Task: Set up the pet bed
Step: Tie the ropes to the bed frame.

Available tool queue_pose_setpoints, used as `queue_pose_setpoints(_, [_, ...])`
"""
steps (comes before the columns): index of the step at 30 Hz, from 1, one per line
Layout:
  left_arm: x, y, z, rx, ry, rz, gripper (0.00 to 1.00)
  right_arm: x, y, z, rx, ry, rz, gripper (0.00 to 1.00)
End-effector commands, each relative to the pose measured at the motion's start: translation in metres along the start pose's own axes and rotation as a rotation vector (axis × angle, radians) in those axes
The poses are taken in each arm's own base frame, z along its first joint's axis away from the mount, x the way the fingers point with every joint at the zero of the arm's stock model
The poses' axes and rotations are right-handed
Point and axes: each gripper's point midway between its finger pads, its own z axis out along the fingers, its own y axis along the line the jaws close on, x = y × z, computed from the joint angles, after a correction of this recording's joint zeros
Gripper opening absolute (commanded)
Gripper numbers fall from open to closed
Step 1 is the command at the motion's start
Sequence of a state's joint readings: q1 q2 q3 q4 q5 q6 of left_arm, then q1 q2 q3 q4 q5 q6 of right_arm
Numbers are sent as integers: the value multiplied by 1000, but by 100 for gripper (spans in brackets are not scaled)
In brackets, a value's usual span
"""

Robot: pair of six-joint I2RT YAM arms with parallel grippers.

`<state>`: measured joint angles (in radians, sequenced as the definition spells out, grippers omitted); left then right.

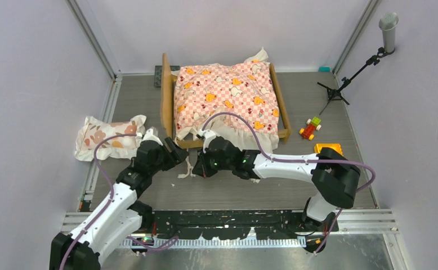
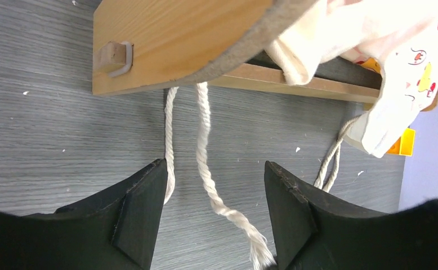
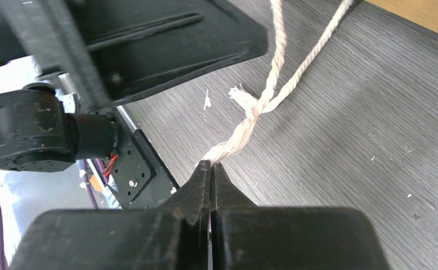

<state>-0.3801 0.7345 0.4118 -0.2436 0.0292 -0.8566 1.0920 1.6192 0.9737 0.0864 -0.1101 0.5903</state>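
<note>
The pet bed (image 1: 166, 95) stands at the back middle, its tan wooden frame (image 2: 171, 45) covered by the pink-checkered sheet (image 1: 225, 93). White tie cords (image 2: 202, 140) hang from the sheet's near left corner onto the table. My left gripper (image 2: 214, 169) is open just in front of that corner, with one frayed cord running between its fingers to my right gripper and another beside the left finger. My right gripper (image 3: 211, 164) is shut on the end of a twisted cord (image 3: 262, 107), which crosses a second strand a little beyond the tips. Both grippers (image 1: 178, 153) (image 1: 197, 167) sit close together.
A floral ruffled pillow (image 1: 107, 136) lies left of the bed. Right of the bed are a small brick toy (image 1: 311, 128) and a yellow block (image 1: 328, 148). A microphone stand (image 1: 340, 84) is at the back right. Walls close in both sides.
</note>
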Motion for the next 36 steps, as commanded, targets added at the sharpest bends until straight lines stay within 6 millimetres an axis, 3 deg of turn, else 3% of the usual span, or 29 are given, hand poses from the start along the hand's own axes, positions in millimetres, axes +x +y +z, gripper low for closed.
queue_pose_setpoints(1, [-8, -5, 10, 10, -35, -23, 65, -25, 29, -17, -109, -88, 1, 1])
queue_pose_setpoints(9, [-4, -3, 27, 6, -20, -39, 60, -27, 34, -22, -130, -93, 0, 1])
queue_pose_setpoints(17, [-1, 3, 30, -16, -11, -29, 31, -23, 24, -20, -94, -89, 3, 1])
queue_pose_setpoints(25, [-2, 20, 33, -88, -32, 9, 11, -20, 12, -15, -70, -73, 8, 1])
queue_pose_setpoints(30, [-1, 28, 35, -122, -33, 10, 3, -18, 4, -13, -46, -67, 7, 1])
queue_pose_setpoints(36, [-7, 38, 30, -184, -62, 19, 0, -12, -22, 2, 39, -32, -5, 1])
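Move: The left hand, open, has the rope that the right fingers hold about 2 cm ahead and 4 cm below it, neither left nor right. The near headboard corner stands some 6 cm ahead, 3 cm to its left and 5 cm below; the loose rope hangs about 2 cm ahead and 8 cm below, level sideways. From the right hand, the spot to be gripped on the held rope lies roughly 6 cm ahead, 5 cm left and 3 cm lower. The left hand sinks about 3 cm and eases a little forward onto the stretched rope beside the headboard corner, shuts its wide-open fingers to pinch it between the bed frame and the right grip, then drifts down and left another 2 cm with a slight roll. Meanwhile the right hand keeps its pinch on the rope's end, rising about 2 cm, pausing, then sinking most of that way again as it edges right and forward. ##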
